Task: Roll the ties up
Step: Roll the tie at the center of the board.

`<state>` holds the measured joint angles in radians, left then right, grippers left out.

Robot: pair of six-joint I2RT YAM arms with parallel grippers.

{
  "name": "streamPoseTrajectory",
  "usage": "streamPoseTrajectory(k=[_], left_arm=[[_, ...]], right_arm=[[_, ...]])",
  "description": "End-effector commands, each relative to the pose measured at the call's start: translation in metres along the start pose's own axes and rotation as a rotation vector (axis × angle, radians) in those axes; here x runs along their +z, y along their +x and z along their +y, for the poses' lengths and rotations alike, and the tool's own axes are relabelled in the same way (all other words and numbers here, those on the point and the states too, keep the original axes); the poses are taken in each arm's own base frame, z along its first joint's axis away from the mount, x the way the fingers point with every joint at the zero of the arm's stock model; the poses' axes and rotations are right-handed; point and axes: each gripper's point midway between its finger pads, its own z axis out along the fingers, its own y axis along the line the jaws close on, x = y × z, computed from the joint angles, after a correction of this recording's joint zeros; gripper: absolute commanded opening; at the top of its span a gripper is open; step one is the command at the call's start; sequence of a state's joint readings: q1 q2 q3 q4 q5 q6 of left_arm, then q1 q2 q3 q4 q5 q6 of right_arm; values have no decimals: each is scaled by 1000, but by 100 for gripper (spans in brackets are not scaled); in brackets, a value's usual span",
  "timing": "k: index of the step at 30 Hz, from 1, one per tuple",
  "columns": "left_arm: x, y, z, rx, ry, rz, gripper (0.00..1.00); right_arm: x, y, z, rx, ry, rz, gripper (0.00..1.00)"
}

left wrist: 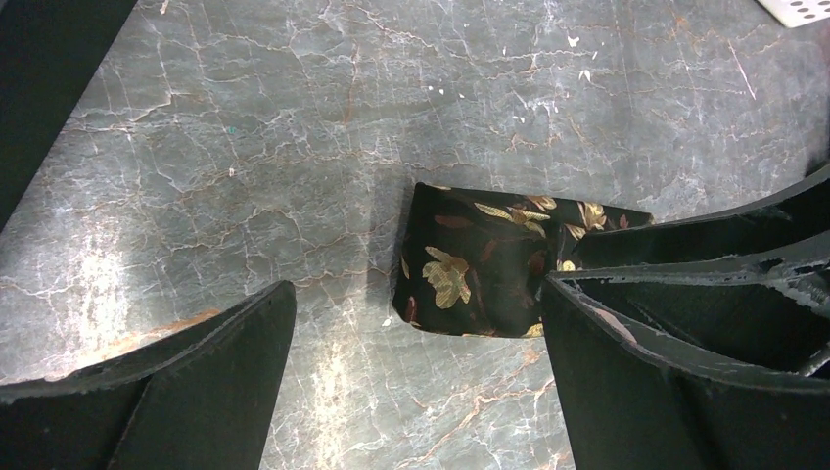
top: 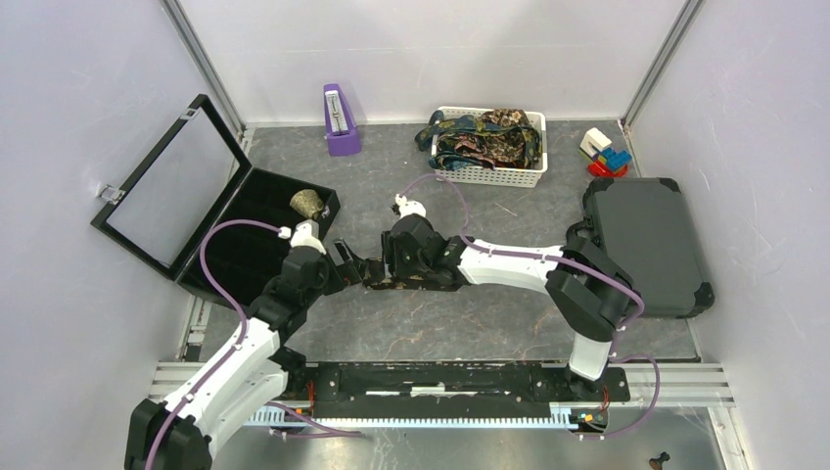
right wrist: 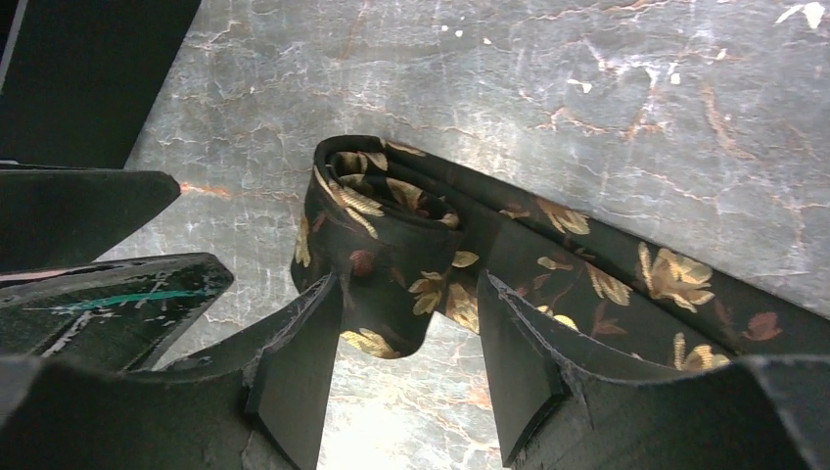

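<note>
A dark tie (right wrist: 382,225) with gold and red leaves lies on the marble table, its near end wound into a small roll. The flat tail (right wrist: 666,284) runs off to the right. My right gripper (right wrist: 411,352) straddles the roll, and both fingers are closing on it. From above, that tie (top: 416,282) shows as a dark strip under the right gripper (top: 384,269). My left gripper (left wrist: 416,392) stands wide open just short of the roll (left wrist: 470,259), holding nothing. In the top view the left gripper (top: 345,262) sits right beside the right one.
A white basket (top: 489,174) at the back holds several more ties (top: 489,139). An open black case (top: 254,211) at the left contains one rolled tie (top: 308,203). A purple object (top: 340,119) stands at the back. At the right are a grey case (top: 646,240) and toy blocks (top: 604,152).
</note>
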<state>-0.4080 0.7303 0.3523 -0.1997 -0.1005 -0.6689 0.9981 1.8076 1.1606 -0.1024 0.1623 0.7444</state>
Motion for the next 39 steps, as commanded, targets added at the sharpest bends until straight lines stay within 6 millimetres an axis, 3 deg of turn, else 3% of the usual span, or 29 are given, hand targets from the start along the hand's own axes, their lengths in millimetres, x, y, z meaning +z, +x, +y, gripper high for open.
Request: streamPoseTrajectory(k=[1,12,23,30,39], left_arm=[[2,-5,-6,-4,33,-24,99],[5,9,-10,-15,74,29,97],[14,19,-24,-8,153,79,97],[22,19,-30,6,190,79,96],[28,12,-39,30,222,58,96]], right_arm=[[3,-17,22,17,-49,-42,59],[16,-6,5,4,-4,-32,43],[23,10,-20,11,14,3,41],[28,13,-25,18,-11,9,41],[27,4,-27,30,-30,-5,41]])
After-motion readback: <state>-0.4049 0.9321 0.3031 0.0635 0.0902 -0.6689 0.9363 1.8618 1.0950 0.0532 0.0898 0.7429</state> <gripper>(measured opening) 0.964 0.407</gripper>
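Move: The half-made tie roll lies about 5 cm to the left hand's right, roughly 1 cm nearer the base and 5 cm below. From the right hand the roll is some 2 cm left, 2 cm back and 3 cm down. Its flat tail runs off rightwards, the tail's middle about 8 cm to the right of the right hand and 3 cm back. The gold roll in the black box stands around 10 cm left of the left hand and 12 cm ahead. The roll is worked at its right part by the right hand, which edges left, then comes back right while sinking about 2.5 cm and reaching nearly 2 cm forward, its half-open fingers narrowing around the fabric. The left hand, fingers still wide open, eases back a touch, then follows the roll about 4 cm to the right and 2 cm down, turning some 10 degrees clockwise. ##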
